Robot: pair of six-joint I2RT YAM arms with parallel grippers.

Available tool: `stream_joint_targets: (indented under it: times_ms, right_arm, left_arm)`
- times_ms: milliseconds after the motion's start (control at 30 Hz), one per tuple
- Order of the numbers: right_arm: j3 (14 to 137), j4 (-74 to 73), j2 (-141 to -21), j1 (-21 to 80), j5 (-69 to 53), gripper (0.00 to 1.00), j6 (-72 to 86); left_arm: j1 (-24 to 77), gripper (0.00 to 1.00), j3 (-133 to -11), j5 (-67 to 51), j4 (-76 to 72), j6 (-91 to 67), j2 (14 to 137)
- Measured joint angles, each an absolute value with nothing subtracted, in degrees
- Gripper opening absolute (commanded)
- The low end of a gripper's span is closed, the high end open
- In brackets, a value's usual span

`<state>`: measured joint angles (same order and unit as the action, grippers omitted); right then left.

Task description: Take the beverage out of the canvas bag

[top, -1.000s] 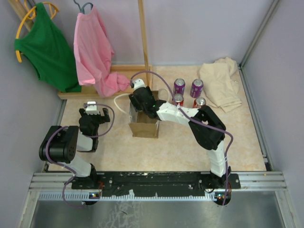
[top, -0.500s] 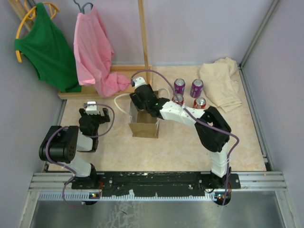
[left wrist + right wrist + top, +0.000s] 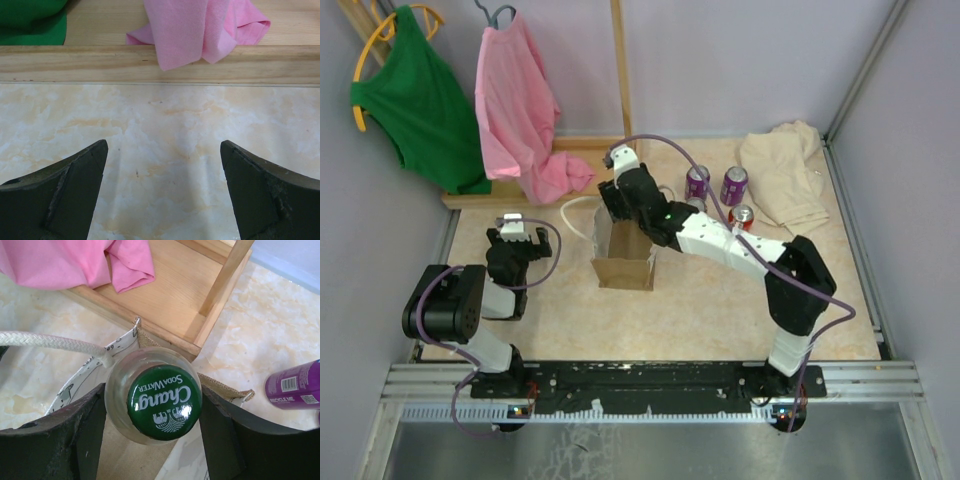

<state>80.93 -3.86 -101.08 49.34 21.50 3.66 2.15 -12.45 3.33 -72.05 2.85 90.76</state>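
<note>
The canvas bag (image 3: 625, 262) stands open at mid-table, tan with white loop handles (image 3: 50, 342). My right gripper (image 3: 623, 192) hangs over the bag's far rim (image 3: 220, 382), shut on the wide upper body of the beverage (image 3: 164, 397), a clear glass bottle with a green cap. The bottle top sits between the two dark fingers, above the bag's opening; its lower body is hidden below the cap. In the top view the bottle is hidden under the gripper. My left gripper (image 3: 512, 235) rests at the left of the table, open (image 3: 164, 150), with only bare tabletop between its fingers.
Two purple cans (image 3: 697, 181) (image 3: 734, 185) and a red-topped can (image 3: 741, 215) stand right of the bag. A cream cloth (image 3: 785, 175) lies at back right. A wooden rack base (image 3: 500, 195) with a pink shirt (image 3: 525, 120) and a green shirt (image 3: 415, 100) runs behind.
My right gripper has moved toward the far side of the bag and upward with the bottle, and the arm has stretched out. The left arm has not moved.
</note>
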Motion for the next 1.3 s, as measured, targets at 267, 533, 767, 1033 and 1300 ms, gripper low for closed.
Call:
stream_joint_targets:
  times_ms: [267, 533, 767, 1033, 1300]
  right_arm:
    - [80.9, -5.0, -93.6, 49.3, 21.9, 0.0, 0.2]
    - [78.8, -1.7, -77.4, 49.3, 28.1, 0.0, -5.5]
    - [71.8, 2.7, -65.2, 49.3, 40.1, 0.0, -10.8]
    - [63.6, -6.3, -59.5, 47.8, 48.7, 0.0, -6.9]
    - [57.0, -19.9, -58.8, 42.4, 44.1, 0.0, 5.0]
  left_arm:
    - [2.2, 1.0, -12.4, 3.3, -72.1, 2.9, 90.8]
    - [2.2, 1.0, -12.4, 3.3, -72.1, 2.9, 90.8]
    - [2.2, 1.0, -12.4, 3.3, -72.1, 2.9, 90.8]
    - [2.2, 1.0, -12.4, 3.3, -72.1, 2.9, 90.8]
    - [2.2, 1.0, -12.4, 3.3, -72.1, 2.9, 90.8]
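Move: The right hand holds the soda bottle over the far half of the canvas bag, whose middle is about 4 cm back, level sideways and some 14 cm below. The cans it is bound for stand to its right, about 16 cm lower: right red can 2 cm ahead and 28 to the right, left red can 2 ahead and 17 right, left purple can 11 ahead and 18 right, right purple can 9 ahead and 27 right. From the left hand the right red can lies about 51 cm right, 5 ahead and 3 below. Keeping its grip round the bottle's upper part, the right hand lifts it steeply, a good 22 cm, clear of the bag, and swings right in an arc towards the right red can, about 24 cm right and 8 back altogether. Past the top it sinks some 15 cm again. The fingers tip upward on the rise and mostly level out later, while the wrist turns clockwise nearly 30 degrees. ##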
